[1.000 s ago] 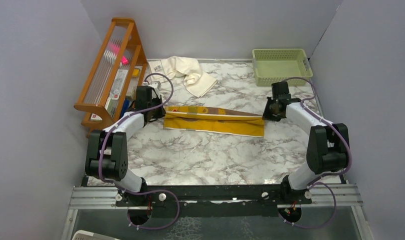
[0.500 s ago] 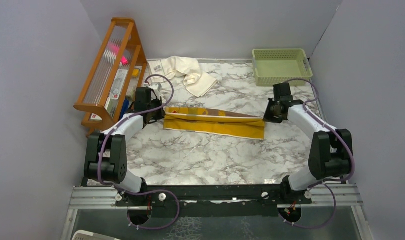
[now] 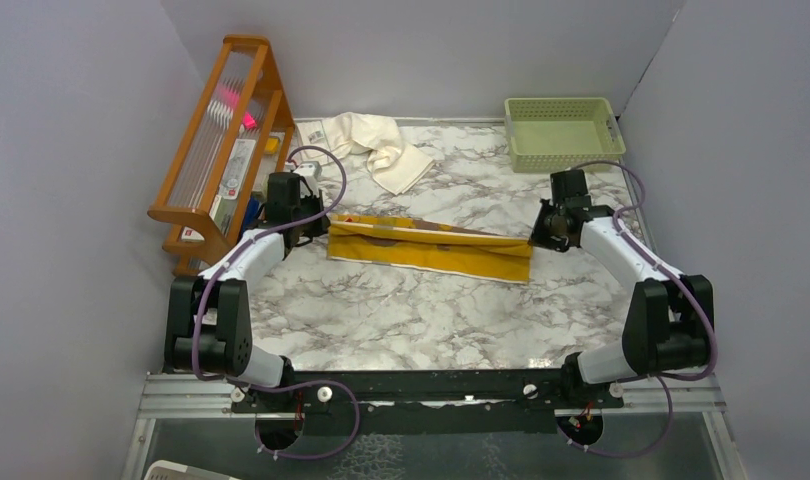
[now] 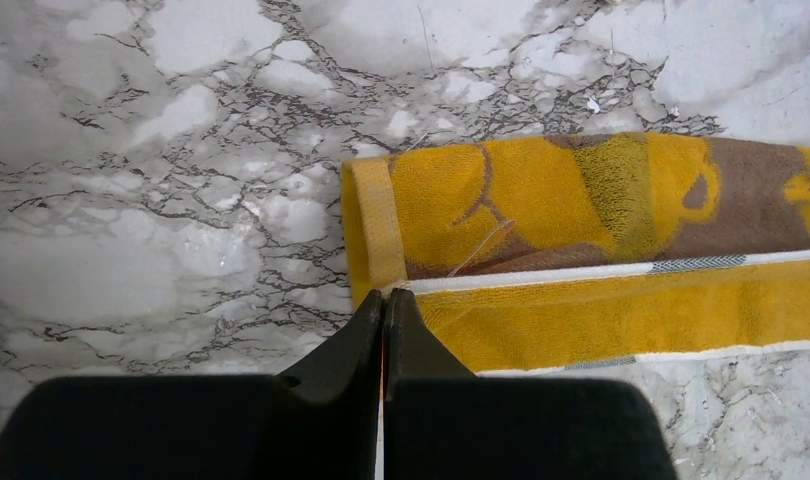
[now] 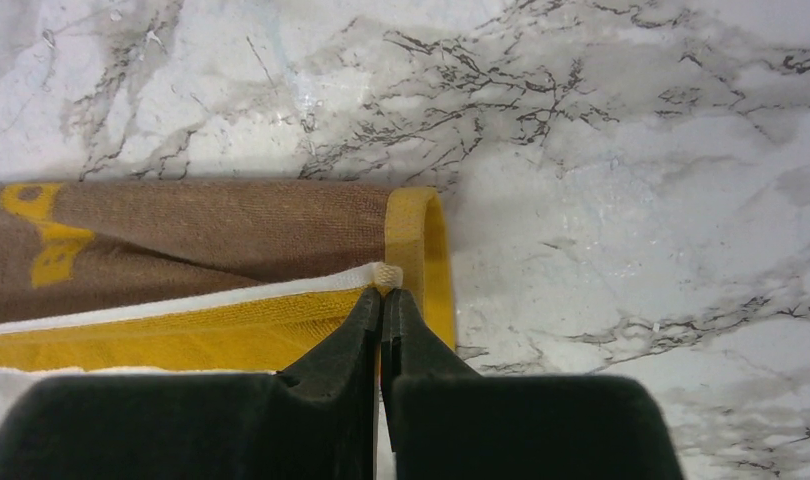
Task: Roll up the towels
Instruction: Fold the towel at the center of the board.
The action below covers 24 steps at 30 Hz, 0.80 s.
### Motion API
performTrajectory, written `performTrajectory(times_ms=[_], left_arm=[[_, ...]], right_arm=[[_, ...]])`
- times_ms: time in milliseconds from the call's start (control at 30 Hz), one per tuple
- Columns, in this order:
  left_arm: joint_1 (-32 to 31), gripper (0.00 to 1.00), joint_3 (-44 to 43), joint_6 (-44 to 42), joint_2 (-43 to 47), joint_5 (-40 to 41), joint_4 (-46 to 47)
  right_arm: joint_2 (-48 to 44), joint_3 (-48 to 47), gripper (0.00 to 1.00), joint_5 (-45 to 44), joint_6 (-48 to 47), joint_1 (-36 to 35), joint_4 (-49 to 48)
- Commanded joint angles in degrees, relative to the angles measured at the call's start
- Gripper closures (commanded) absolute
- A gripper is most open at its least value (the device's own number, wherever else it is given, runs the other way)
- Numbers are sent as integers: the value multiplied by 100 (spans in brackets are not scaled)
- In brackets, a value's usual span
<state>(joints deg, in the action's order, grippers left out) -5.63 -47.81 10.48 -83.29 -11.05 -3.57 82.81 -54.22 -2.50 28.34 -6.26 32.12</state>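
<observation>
The brown towel with mustard-yellow reverse (image 3: pixel 428 245) lies folded into a long strip across the middle of the marble table (image 3: pixel 411 320). My left gripper (image 3: pixel 321 223) is shut on the white-edged corner at its left end, seen up close in the left wrist view as gripper (image 4: pixel 383 296) on towel (image 4: pixel 601 215). At the strip's right end my right gripper (image 3: pixel 534 240) is shut on the matching corner; the right wrist view shows gripper (image 5: pixel 383 296) on towel (image 5: pixel 211 235). The cream towel (image 3: pixel 378 147) lies crumpled at the back, away from both grippers.
A wooden rack (image 3: pixel 226 140) with small items stands along the left wall, close to the left arm. A pale green basket (image 3: pixel 564 130) sits at the back right corner. Grey walls close in the table on three sides.
Both arms have drawn in a little. Both grippers have risen slightly, each still holding its corner, and the towel strip is drawn a bit straighter.
</observation>
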Motion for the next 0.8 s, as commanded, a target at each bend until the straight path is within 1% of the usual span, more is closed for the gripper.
performTrajectory(times_ms=[0, 267, 300, 333, 400, 433, 500, 533, 567, 600, 633, 700, 767], left_arm=[[44, 100, 103, -92, -5, -3, -60], [44, 100, 246, -19, -143, -109, -167], [40, 100, 244, -8, -157, -178, -171], [44, 98, 234, 19, -173, -212, -195], [43, 85, 190, 77, -165, -264, -295], [44, 80, 184, 106, -118, -318, -301], [44, 72, 200, 172, 71, -408, -290], [42, 64, 202, 188, 208, -460, -270], [44, 52, 194, 205, 334, -489, -263], [44, 44, 181, 223, 479, -501, -262], [43, 41, 164, 231, 601, -510, -265], [43, 33, 114, 260, 817, -469, -289], [44, 31, 53, 286, 927, -437, -301]], right_arm=[[-38, 192, 99, -37, 81, 60, 141], [-45, 465, 99, 138, 241, 55, 127], [-57, 479, 99, 160, 251, 56, 131], [-77, 489, 96, 187, 259, 56, 132], [-127, 512, 89, 281, 257, 59, 122], [-166, 520, 82, 327, 263, 55, 115], [-321, 555, 66, 357, 301, 55, 71], [-414, 566, 60, 333, 315, 55, 53], [-514, 565, 55, 311, 326, 55, 44], [-617, 563, 52, 268, 330, 57, 33], [-724, 555, 49, 229, 335, 56, 13], [-926, 531, 48, 141, 318, 59, -43], [-1071, 507, 47, 73, 296, 55, -107]])
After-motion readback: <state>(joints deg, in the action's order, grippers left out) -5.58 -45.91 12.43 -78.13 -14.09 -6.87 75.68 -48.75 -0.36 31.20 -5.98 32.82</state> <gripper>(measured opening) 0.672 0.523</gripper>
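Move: Each of my hands already pinches one corner of the yellow towel's raised hem. The towel's near left corner is 4 cm back from my left hand, about 1 cm to its left and 8 below. The near right corner is 5 cm back from my right hand, 1 to its right and 7 down. The white towel lies 18 cm ahead of my left hand and 11 to its right; the green basket is 25 ahead of my right and 8 to its right. I ease both hands back and down together towards the towel's near edge, some 3 cm each way with the right and a little less back with the left, tipping the fingers about 5 degrees steeper. Then I open both grippers, the left wider, to let go of the hem, and lift straight away, the left by 4 cm, the right by 3. ##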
